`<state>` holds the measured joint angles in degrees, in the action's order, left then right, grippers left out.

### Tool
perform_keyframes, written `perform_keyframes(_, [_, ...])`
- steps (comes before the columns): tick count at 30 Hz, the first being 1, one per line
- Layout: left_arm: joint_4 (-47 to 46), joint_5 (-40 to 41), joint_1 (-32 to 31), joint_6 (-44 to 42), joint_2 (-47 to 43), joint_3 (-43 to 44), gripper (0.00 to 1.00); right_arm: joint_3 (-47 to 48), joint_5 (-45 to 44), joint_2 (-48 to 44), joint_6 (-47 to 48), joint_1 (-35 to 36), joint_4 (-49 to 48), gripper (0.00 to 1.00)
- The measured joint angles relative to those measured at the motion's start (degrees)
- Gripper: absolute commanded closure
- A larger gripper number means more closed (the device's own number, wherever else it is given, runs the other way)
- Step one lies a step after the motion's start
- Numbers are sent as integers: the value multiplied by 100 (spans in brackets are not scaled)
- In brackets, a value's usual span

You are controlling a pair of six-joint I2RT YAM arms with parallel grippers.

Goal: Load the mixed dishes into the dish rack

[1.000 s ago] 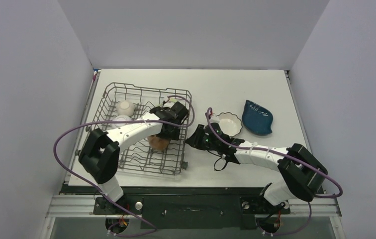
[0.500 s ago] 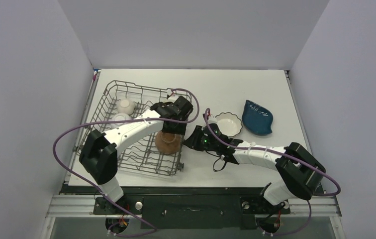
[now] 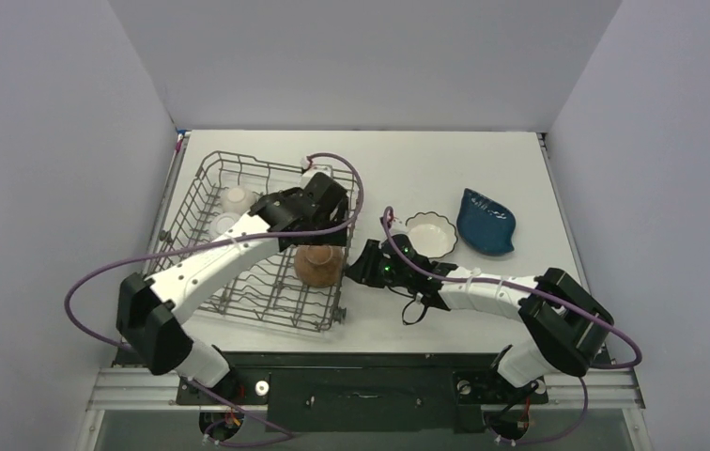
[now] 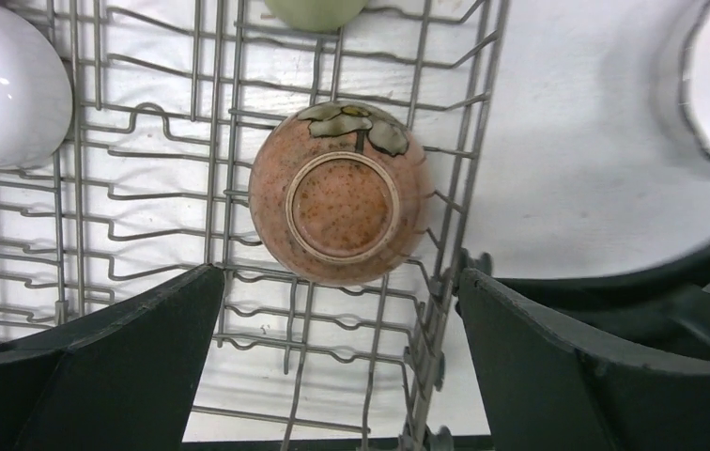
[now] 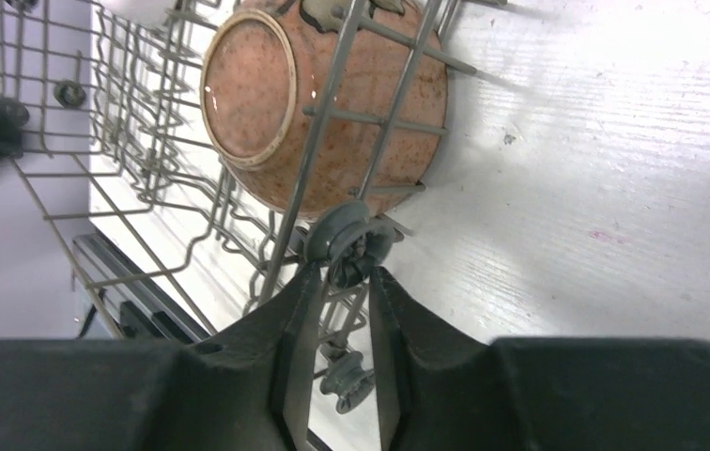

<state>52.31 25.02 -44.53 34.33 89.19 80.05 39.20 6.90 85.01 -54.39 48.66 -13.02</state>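
The dish rack (image 3: 239,305) stands on the left of the table. A brown bowl (image 3: 318,266) lies upside down in its near right corner, seen from above in the left wrist view (image 4: 337,193). My left gripper (image 3: 316,225) hovers open above that bowl, holding nothing (image 4: 337,376). A plain white bowl (image 4: 4,85) and the light green mug (image 4: 314,9) sit deeper in the rack. My right gripper (image 5: 342,282) is shut on a wheel mount of the rack's right side (image 5: 347,246). The white scalloped bowl (image 3: 431,233) and dark blue dish (image 3: 485,223) rest on the table to the right.
Two white pieces (image 3: 237,197) sit in the rack's far left part. My right arm (image 3: 483,287) lies low across the table to the rack, in front of the two loose dishes. Grey walls close in left, right and back.
My left gripper has risen and drawn back from the brown bowl, which now shows uncovered in the rack. The left arm's elbow swung left. The right gripper stayed on the rack.
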Motion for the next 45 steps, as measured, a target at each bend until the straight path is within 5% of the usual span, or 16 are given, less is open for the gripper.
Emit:
perform_keyframes(8, [-455,-105,2,-59,-2035,-470,4,212,-127,-476,385,57,802,56])
perform_keyframes(19, [-938,-105,66,-216,-4371,-1283,4,584,-544,-1906,1075,-470,2153,50])
perform_keyframes(37, [-960,-267,74,-459,-4990,-1694,4,339,-1340,-2761,1550,-3689,3921,49])
perform_keyframes(45, [-981,-577,74,-457,-5112,-1856,4,267,-1176,-2085,1617,-4000,3952,46])
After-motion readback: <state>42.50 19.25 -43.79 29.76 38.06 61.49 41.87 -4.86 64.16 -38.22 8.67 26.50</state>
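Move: The right fingertips are at the rack wheel, within a centimetre or so. The blue plate lies about 32 cm to this hand's right, 16 ahead and 7 lower; the white scalloped bowl sits nearer, some 19 cm right, 12 ahead and 6 lower. From the left hand, the upturned brown bowl is 3 cm ahead and about 12 below, with the green mug some 14 cm beyond the bowl. The right hand comes free of the rack wheel as its fingers open to about half, lifts some 8 cm, then sweeps nearly 30 cm right and a little forward past the near side of the scalloped bowl towards the blue plate, turning about 40 degrees clockwise and sinking at the end. The left hand, still wide open, climbs about 15 cm away from the brown bowl, drawing back and left, its fingers tilting up. ##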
